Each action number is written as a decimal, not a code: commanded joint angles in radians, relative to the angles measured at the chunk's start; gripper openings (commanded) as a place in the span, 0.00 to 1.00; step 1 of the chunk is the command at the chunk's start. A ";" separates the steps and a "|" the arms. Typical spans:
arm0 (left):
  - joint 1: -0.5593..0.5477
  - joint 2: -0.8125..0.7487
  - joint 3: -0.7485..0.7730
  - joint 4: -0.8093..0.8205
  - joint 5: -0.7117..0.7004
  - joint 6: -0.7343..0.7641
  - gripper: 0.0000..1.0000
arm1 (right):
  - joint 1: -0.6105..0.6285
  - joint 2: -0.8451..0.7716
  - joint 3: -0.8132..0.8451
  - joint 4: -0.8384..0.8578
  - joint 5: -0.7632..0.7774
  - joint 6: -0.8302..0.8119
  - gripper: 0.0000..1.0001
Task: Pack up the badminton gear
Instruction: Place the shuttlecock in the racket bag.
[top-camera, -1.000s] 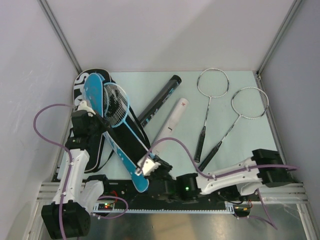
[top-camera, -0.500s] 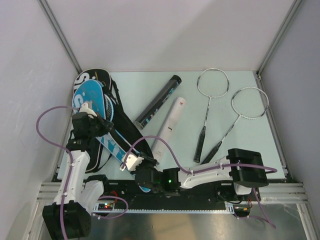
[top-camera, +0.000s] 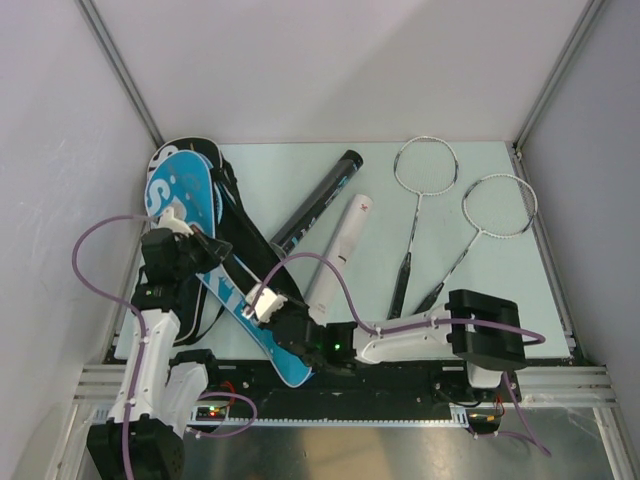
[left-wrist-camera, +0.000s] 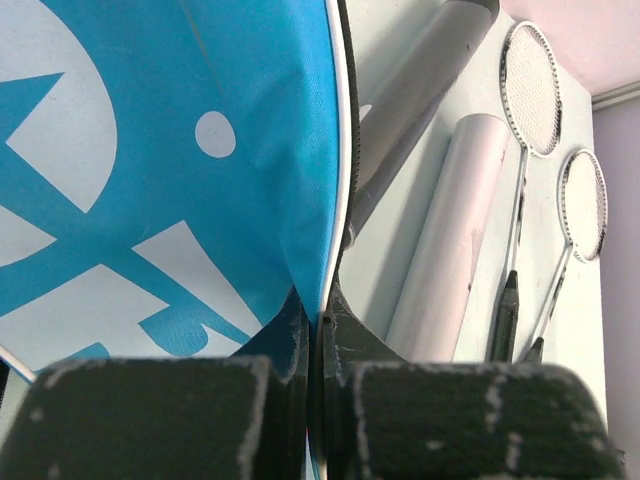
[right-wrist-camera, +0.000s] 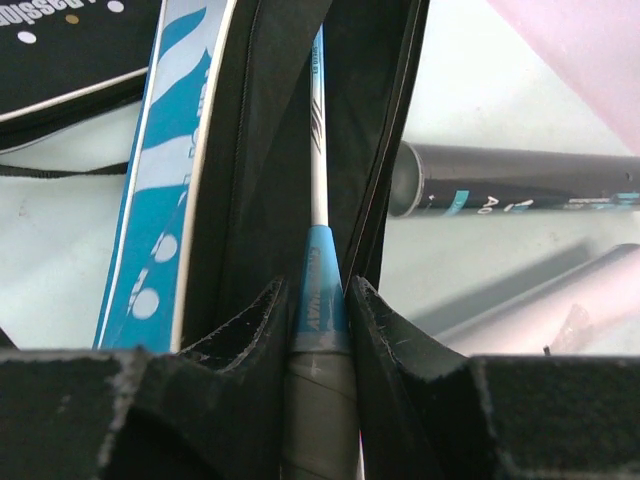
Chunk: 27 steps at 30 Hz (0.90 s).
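Observation:
A blue "SPORT" racket cover (top-camera: 205, 235) lies slanted at the left, on top of a black cover (top-camera: 205, 152). My left gripper (top-camera: 208, 248) is shut on the blue cover's white-piped edge (left-wrist-camera: 335, 180). My right gripper (top-camera: 260, 302) is shut on the grey grip of the blue racket (right-wrist-camera: 320, 290). The racket's shaft (right-wrist-camera: 318, 150) runs into the cover's dark opening, and its head is hidden inside. A black teal-printed tube (top-camera: 320, 200) and a white tube (top-camera: 340, 248) lie mid-table. Two silver rackets (top-camera: 425, 168) (top-camera: 498, 207) lie at the right.
Grey walls close in the table (top-camera: 470, 280) on the left, back and right. In the right wrist view the black tube (right-wrist-camera: 520, 180) and white tube (right-wrist-camera: 540, 300) lie just right of the cover's opening. A purple cable (top-camera: 330, 265) loops over the right arm.
The blue racket's head, outside the cover a second ago, has slid inside it. My right gripper moved left and forward with the handle. The cover's flap has come down flatter.

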 joint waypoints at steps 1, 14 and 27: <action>-0.005 -0.005 -0.010 0.075 0.102 -0.056 0.00 | -0.033 0.014 0.064 0.214 -0.122 0.060 0.00; -0.005 0.017 -0.039 0.110 0.109 -0.090 0.00 | -0.095 0.130 0.107 0.232 -0.209 0.191 0.15; -0.006 0.040 -0.048 0.110 0.054 -0.025 0.00 | -0.137 -0.047 0.153 -0.252 -0.455 0.424 0.63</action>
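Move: The right gripper already holds the racket's handle by the blue cone, above the open racket bag. The bag's middle is about 6 cm ahead of the right gripper, 3 cm to its left and some 8 cm below. The black tube's middle lies about 19 cm ahead and 10 cm to the right of that hand, the white tube's about 8 cm ahead and 14 cm to the right. From the left gripper, which pinches the bag's blue edge, the bag's middle is 3 cm back, 5 cm right and 9 cm down. Lower the right gripper about 4 cm into the open bag while easing it forward and to the left, tipping the fingers down, and then open them to let go of the racket handle. As they open, draw the hand back a little and slightly up. Keep the left gripper shut on the blue edge and let it sink about 3 cm. ##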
